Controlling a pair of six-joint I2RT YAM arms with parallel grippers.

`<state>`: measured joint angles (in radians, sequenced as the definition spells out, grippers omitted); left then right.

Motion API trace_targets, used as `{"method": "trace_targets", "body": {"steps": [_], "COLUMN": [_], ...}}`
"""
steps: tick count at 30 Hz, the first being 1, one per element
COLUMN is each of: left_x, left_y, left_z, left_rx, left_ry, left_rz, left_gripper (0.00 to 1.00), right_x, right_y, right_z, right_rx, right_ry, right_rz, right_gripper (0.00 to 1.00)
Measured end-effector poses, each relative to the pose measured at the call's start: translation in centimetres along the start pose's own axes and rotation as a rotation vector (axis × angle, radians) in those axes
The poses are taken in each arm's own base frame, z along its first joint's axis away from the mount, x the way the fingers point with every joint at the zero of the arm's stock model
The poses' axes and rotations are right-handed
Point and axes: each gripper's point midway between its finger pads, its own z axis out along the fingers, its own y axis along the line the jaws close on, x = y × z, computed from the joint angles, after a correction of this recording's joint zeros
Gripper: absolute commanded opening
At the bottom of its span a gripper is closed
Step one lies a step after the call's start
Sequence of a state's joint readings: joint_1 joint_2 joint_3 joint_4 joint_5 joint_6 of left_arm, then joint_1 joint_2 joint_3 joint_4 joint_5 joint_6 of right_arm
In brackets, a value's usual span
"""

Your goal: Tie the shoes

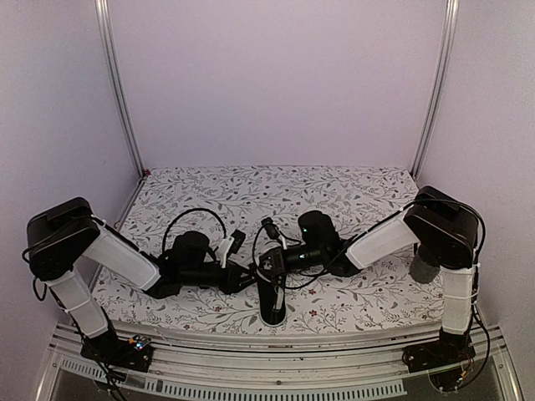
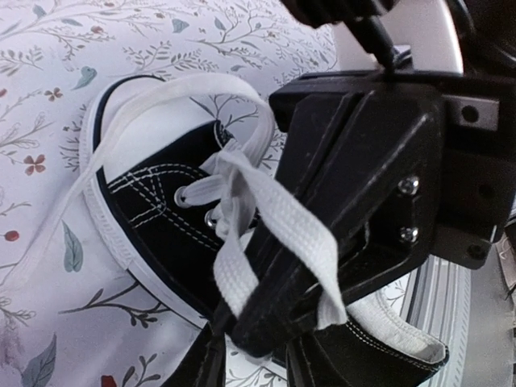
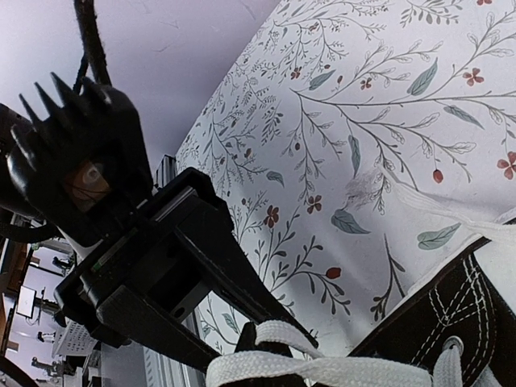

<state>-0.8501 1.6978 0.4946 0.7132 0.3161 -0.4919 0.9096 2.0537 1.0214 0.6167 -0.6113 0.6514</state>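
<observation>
The black canvas shoe (image 1: 272, 305) stands on the flowered mat with its heel toward the near edge. In the left wrist view the shoe (image 2: 161, 218) lies under a white lace (image 2: 298, 234) that loops over the tip of my right gripper (image 2: 266, 318). That right gripper (image 1: 269, 266) is shut on the lace just above the eyelets. My left gripper (image 1: 249, 276) reaches in from the left. Its jaws (image 2: 254, 364) stand apart, one on each side of the right fingertip and the draped lace. The right wrist view shows the lace (image 3: 339, 372) across my right gripper (image 3: 274, 359).
The flowered mat (image 1: 334, 192) runs back to pale walls and metal posts. A metal rail (image 1: 276, 351) lines the near edge just past the heel. A dark object (image 1: 424, 266) sits half hidden behind the right arm. A loose lace end (image 2: 48, 234) trails over the mat.
</observation>
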Motion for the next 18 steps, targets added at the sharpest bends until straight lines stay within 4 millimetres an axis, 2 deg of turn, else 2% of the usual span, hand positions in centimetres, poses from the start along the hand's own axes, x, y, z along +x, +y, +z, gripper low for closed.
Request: {"method": "trace_targets", "body": {"steps": [3,7,9,13,18], "left_x": [-0.3,-0.2,-0.1,-0.3,-0.6], "left_y": [-0.4,-0.3,-0.1,0.4,1.2], "left_z": [0.3,0.7,0.8,0.6,-0.9], "left_rx": [0.013,0.01,0.0,-0.039,-0.115], "left_ry": [-0.002,0.005,0.008,-0.005,-0.026], "left_rz": [0.007,0.003,0.0,-0.014,-0.051], "left_gripper": [0.22,0.0,0.0,0.0,0.0], "right_x": [0.1,-0.1,-0.1,-0.3,-0.5], "right_y": [-0.1,-0.3,-0.2,-0.4,-0.4], "right_z": [0.0,-0.1,-0.1,-0.3,-1.7], "right_rx": [0.002,0.01,0.013,0.037,0.121], "right_ry": [0.002,-0.002,-0.004,-0.006,-0.001], "right_rz": [0.002,0.005,0.005,0.011,0.001], "right_gripper": [0.02,0.02,0.05,0.26,0.45]}}
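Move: Between the left hand's half-open pads sit the right fingertips with the white lace they hold, about 1 cm to the left hand's right and level in height. The lace crossing on the shoe is some 3 cm ahead, 3 cm right and 4 cm below, the toe cap roughly 9 cm ahead, 5 cm right and 7 cm down. The right hand already has the lace in its shut fingers; the shoe's middle lies about 3 cm right, 1 cm back and 6 cm below it. Closing on the lace at the right fingertips, the left hand first edges barely a centimetre right, shuts fully and pinches the strand, then draws it about 2 cm left and slightly forward, turning a little counter-clockwise. The right hand holds nearly still until the left has shut, then opens its fingers by over a third of their range and backs some 1.5 cm to the right. ##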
